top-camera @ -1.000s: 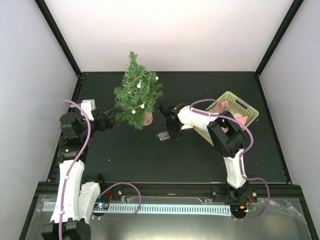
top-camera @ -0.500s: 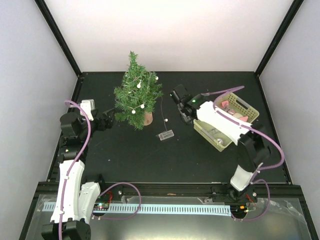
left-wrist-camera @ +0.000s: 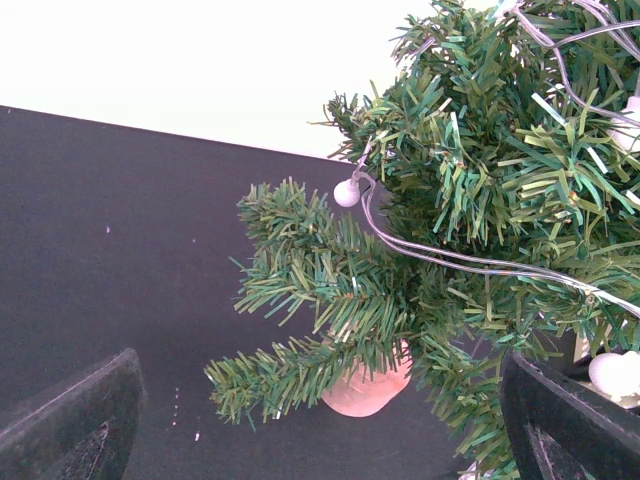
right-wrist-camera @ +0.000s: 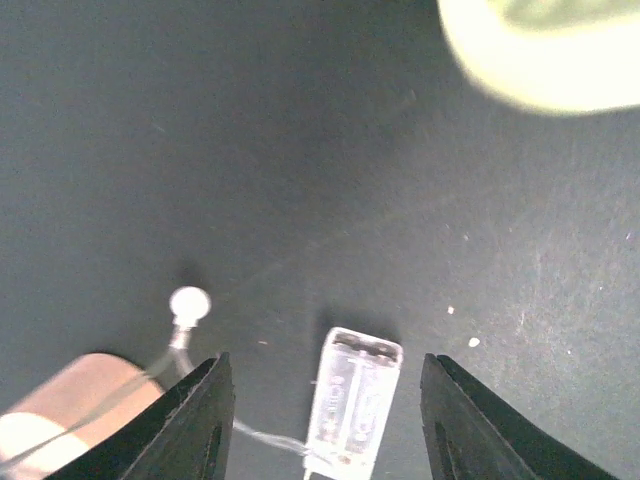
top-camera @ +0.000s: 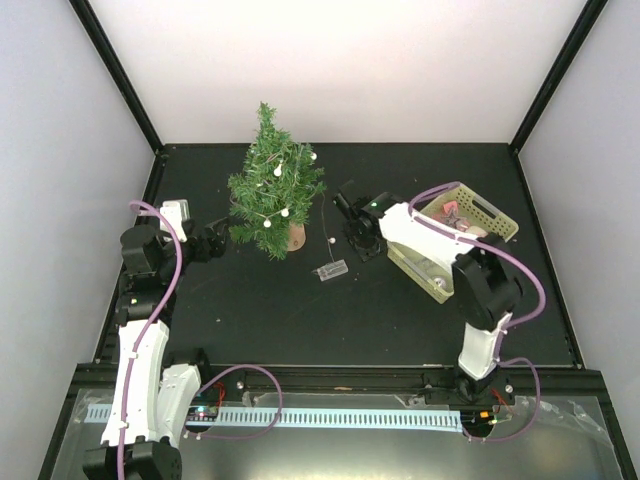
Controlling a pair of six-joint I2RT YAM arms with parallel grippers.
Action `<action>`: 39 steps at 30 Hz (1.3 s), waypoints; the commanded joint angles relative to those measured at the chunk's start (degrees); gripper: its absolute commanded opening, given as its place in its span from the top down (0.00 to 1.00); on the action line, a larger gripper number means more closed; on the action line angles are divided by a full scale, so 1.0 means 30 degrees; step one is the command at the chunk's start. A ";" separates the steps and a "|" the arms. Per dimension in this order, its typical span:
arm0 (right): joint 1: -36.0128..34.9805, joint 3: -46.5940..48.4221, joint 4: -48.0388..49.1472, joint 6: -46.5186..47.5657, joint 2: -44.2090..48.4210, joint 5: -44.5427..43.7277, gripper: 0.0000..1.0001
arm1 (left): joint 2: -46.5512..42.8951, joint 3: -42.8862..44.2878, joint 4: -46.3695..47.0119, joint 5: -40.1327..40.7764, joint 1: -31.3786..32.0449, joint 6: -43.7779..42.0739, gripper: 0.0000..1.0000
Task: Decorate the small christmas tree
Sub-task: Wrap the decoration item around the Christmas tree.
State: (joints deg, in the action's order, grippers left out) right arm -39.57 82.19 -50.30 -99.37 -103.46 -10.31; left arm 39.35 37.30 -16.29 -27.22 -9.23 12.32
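Observation:
The small christmas tree [top-camera: 272, 190] stands upright at the back left on its wooden stump [top-camera: 296, 238]. A thin wire with white bulbs [left-wrist-camera: 347, 192] is strung through its branches [left-wrist-camera: 450, 230]. The wire runs down to a loose bulb [top-camera: 330, 240] and a clear battery box [top-camera: 330, 270] lying on the table. My left gripper [top-camera: 222, 240] is open, level with the lowest branches at the tree's left, with the stump [left-wrist-camera: 365, 390] ahead of it. My right gripper [right-wrist-camera: 325, 365] is open just right of the tree and holds nothing. The battery box [right-wrist-camera: 355, 410] lies on the table below it.
A pale green basket [top-camera: 497, 215] with pink and white items stands at the right, behind the right arm. Its blurred rim [right-wrist-camera: 545, 50] shows at the top of the right wrist view. The loose bulb [right-wrist-camera: 189, 302] and wire lie between the stump and the battery box.
The right gripper left the battery box, swung toward the back, then came forward again, and has opened wider. The wire's loose end now lies on the table. The left arm has not moved.

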 commanded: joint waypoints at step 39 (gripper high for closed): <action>-0.0929 0.0887 0.1069 -0.4833 -0.5256 0.5176 0.50 | -0.0775 0.0106 -0.0043 -0.0345 0.0133 -0.0330 0.01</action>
State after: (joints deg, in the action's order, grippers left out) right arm -42.04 84.53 -46.63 -111.46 -118.10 5.21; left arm 37.85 37.30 -16.32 -27.44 -9.23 12.01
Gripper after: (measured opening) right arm 0.518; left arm 0.988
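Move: The battery box lies flat on the table about 7 cm to the right gripper's left, 3 cm back and some 10 cm below. A loose bulb of the string lies some 6 cm farther out than the box. The tree's wooden foot stands about 15 cm left and 4 cm ahead of the gripper, the basket's middle some 18 cm right and 3 cm ahead. From the left gripper, the box is about 20 cm right, 3 cm ahead and 25 cm below. Lower the right gripper about 9 cm onto the battery box, carrying it some 6 cm left and 3 cm back on the way. Drop quickly at first, slide left almost level, then ease down. Tip the fingers about 20 degrees until they point straight down, and keep them half open so they come down on either side of the box. ##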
